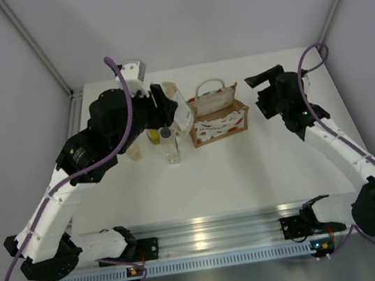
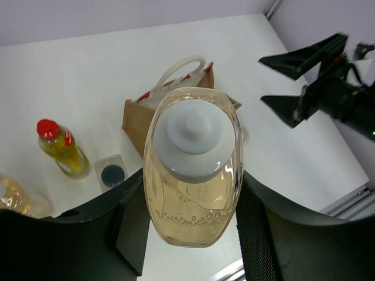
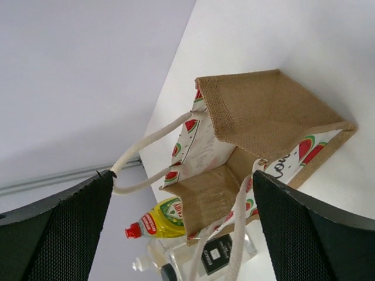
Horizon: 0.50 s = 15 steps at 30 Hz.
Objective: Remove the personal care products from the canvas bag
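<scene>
My left gripper [image 1: 173, 113] is shut on an amber bottle with a white cap [image 2: 192, 170] and holds it in the air just left of the canvas bag [image 1: 218, 118]. The bag stands upright with its mouth open, and the inside that shows in the right wrist view [image 3: 258, 120] is empty. On the table to the left of the bag stand the yellow bottle with a red cap [image 2: 60, 147], the clear bottle with a dark cap [image 2: 112, 174] and the second amber bottle [image 2: 17, 200]. My right gripper [image 1: 263, 81] is open and empty, to the right of the bag.
Grey walls with metal frame posts [image 1: 36, 46] close the table at the back and sides. An aluminium rail [image 1: 208, 233] with the arm bases runs along the near edge. The right arm [image 2: 343, 96] hangs close to the bag's right side.
</scene>
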Available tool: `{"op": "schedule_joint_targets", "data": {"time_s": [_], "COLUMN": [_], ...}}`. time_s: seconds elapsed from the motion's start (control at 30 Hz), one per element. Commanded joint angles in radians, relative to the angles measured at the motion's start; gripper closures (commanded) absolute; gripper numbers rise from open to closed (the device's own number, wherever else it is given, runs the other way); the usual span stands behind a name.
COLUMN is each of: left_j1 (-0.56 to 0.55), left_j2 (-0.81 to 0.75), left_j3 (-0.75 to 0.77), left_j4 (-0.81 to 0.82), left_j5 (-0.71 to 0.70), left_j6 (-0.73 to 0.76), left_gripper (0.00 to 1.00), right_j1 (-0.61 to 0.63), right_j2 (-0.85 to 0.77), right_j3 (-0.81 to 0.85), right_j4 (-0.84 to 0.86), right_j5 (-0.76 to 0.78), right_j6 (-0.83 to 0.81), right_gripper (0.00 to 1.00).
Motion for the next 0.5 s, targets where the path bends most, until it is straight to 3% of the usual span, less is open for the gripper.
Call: {"op": "schedule_joint_targets", "data": {"time_s": [0.0,0.13,0.3,0.47], "left_j1": [0.001,0.0,0.0,0.0], "left_j2": [-0.069,-0.127,-0.24,-0.274], "left_j3": [-0.048,-0.131,-0.295,-0.403], "left_j4": [0.018,-0.086,-0.109,-0.108], "left_j5": [-0.001,0.019,0.069,0.16], "left_j6": [0.004,-0.008,-0.004,0.05], "left_gripper": [1.0,1.0,1.0,1.0], "right_j1": [-0.032,-0.048,-0.048,-0.048], "right_j2": [-0.128,-0.234,-0.314,-0.369], "right_j3": [-0.042,-0.078,-0.104,-0.157], "right_j4": [-0.007,-0.007,-0.01,-0.027], "right_j5": [0.021,0.018,-0.115,-0.285], "right_j6": [-0.167,-0.388,-0.662,-0.776], "right_gripper": [0.0,0.01,0.01,0.01]}}
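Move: The bare patch of table for the held white-capped bottle lies about 10 cm back, 7 cm left and 40 cm below my left hand. The clear bottle stands some 6 cm ahead and 4 cm left of that hand, the yellow bottle about 14 ahead and 11 left, the canvas bag roughly 17 ahead and 16 right. From my right hand, the patch is about 23 cm back, 33 left and 25 below. Keeping my grip on the white-capped bottle, I lower it with my left hand about 15 cm, also drawing it back and left, away from the canvas bag towards the bare table on the near side of the clear bottle, and tip my fingers down some 25 degrees. My empty right hand, still wide open, backs off from the bag, about 7 cm back and a little up, rolling left side down. ##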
